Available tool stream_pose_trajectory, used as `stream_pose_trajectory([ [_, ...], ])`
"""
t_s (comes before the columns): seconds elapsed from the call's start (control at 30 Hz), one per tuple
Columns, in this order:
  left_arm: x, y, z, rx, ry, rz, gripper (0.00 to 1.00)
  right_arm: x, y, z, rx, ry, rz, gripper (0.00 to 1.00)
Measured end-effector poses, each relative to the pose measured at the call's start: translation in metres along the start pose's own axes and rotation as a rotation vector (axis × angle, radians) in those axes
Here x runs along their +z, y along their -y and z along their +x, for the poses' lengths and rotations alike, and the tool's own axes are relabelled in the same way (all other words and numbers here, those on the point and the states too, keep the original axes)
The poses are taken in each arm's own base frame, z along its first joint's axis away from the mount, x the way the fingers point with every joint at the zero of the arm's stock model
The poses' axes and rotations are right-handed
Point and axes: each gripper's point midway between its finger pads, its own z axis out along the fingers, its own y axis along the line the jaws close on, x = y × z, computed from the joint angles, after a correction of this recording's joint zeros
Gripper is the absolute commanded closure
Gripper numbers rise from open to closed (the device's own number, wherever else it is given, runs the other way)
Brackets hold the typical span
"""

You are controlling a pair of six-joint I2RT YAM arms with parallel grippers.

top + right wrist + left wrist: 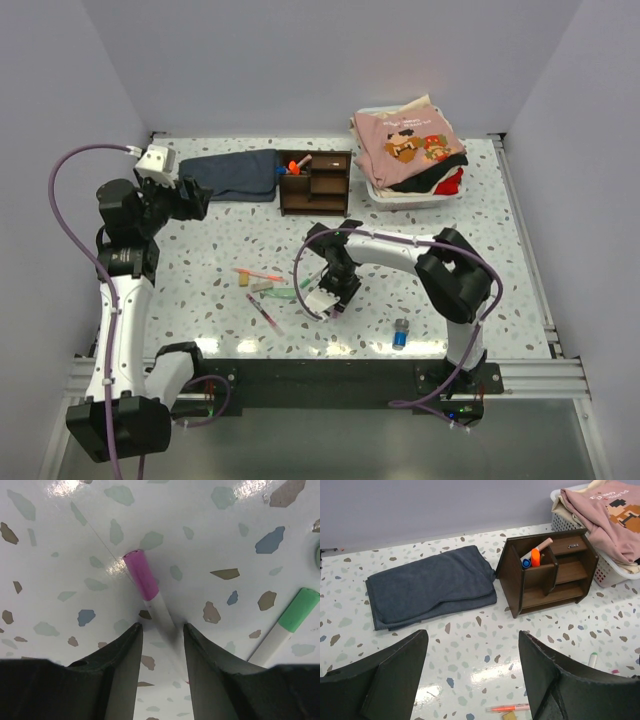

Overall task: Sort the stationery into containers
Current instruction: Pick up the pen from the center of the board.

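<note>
My right gripper points down at the table, its jaws open on either side of a white marker with a pink cap; a gap shows beside the left finger. A green-capped marker lies to the right. From above, this gripper sits among loose pens, with a blue-capped bottle near the front edge. The brown organiser stands at the back, an orange marker in one compartment. My left gripper hangs open and empty above the table, facing the organiser.
A dark blue folded cloth lies left of the organiser. A white bin with pink clothes stands at the back right. An orange pen and a tan eraser lie to the left of the right gripper.
</note>
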Motion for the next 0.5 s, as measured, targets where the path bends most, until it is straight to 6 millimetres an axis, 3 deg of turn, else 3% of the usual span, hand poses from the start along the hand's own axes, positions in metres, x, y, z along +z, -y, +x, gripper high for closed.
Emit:
stream_pose_trajectory([
  [0.23,-0.0046,-0.0011,-0.0045,0.004,0.016,-0.009,0.22,0.0025,0.0013,-0.0042,-0.025,-0.022,-0.009,0.65],
  [0.37,-0.0067,-0.0011,-0.0066,0.007,0.024,-0.012,0.22,0.0046,0.0042,-0.0054,-0.036,-0.033,0.006,0.86],
  [0.4,-0.0068,-0.001,-0.0068,0.007,0.024,-0.012,0.22,0.0052,0.0047,-0.0057,-0.036,-0.033,0.01,0.96],
  [0.5,-0.0068,-0.0015,-0.0064,0.006,0.023,-0.014,0.22,0.005,0.0053,-0.0065,-0.018,-0.035,0.022,1.0],
])
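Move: The magenta-capped pen already runs between the open right fingertips, its middle about 2 cm ahead of them and 1 cm below. The green-capped marker lies some 7 cm ahead and 5 cm left of the right hand, the flat green tool 13 cm left and 2 cm ahead, the blue-based jar about 14 cm right and 8 cm back. From the left hand, the pen is roughly 30 cm right, 10 cm back and 28 cm down. Hold the right gripper low over the table, fingers pointing down, and ease it only about 1 cm left while settling very slightly. Then shut the fingers from under half open to almost closed, pinching the pen's white barrel just beyond its magenta cap; don't lift yet. ##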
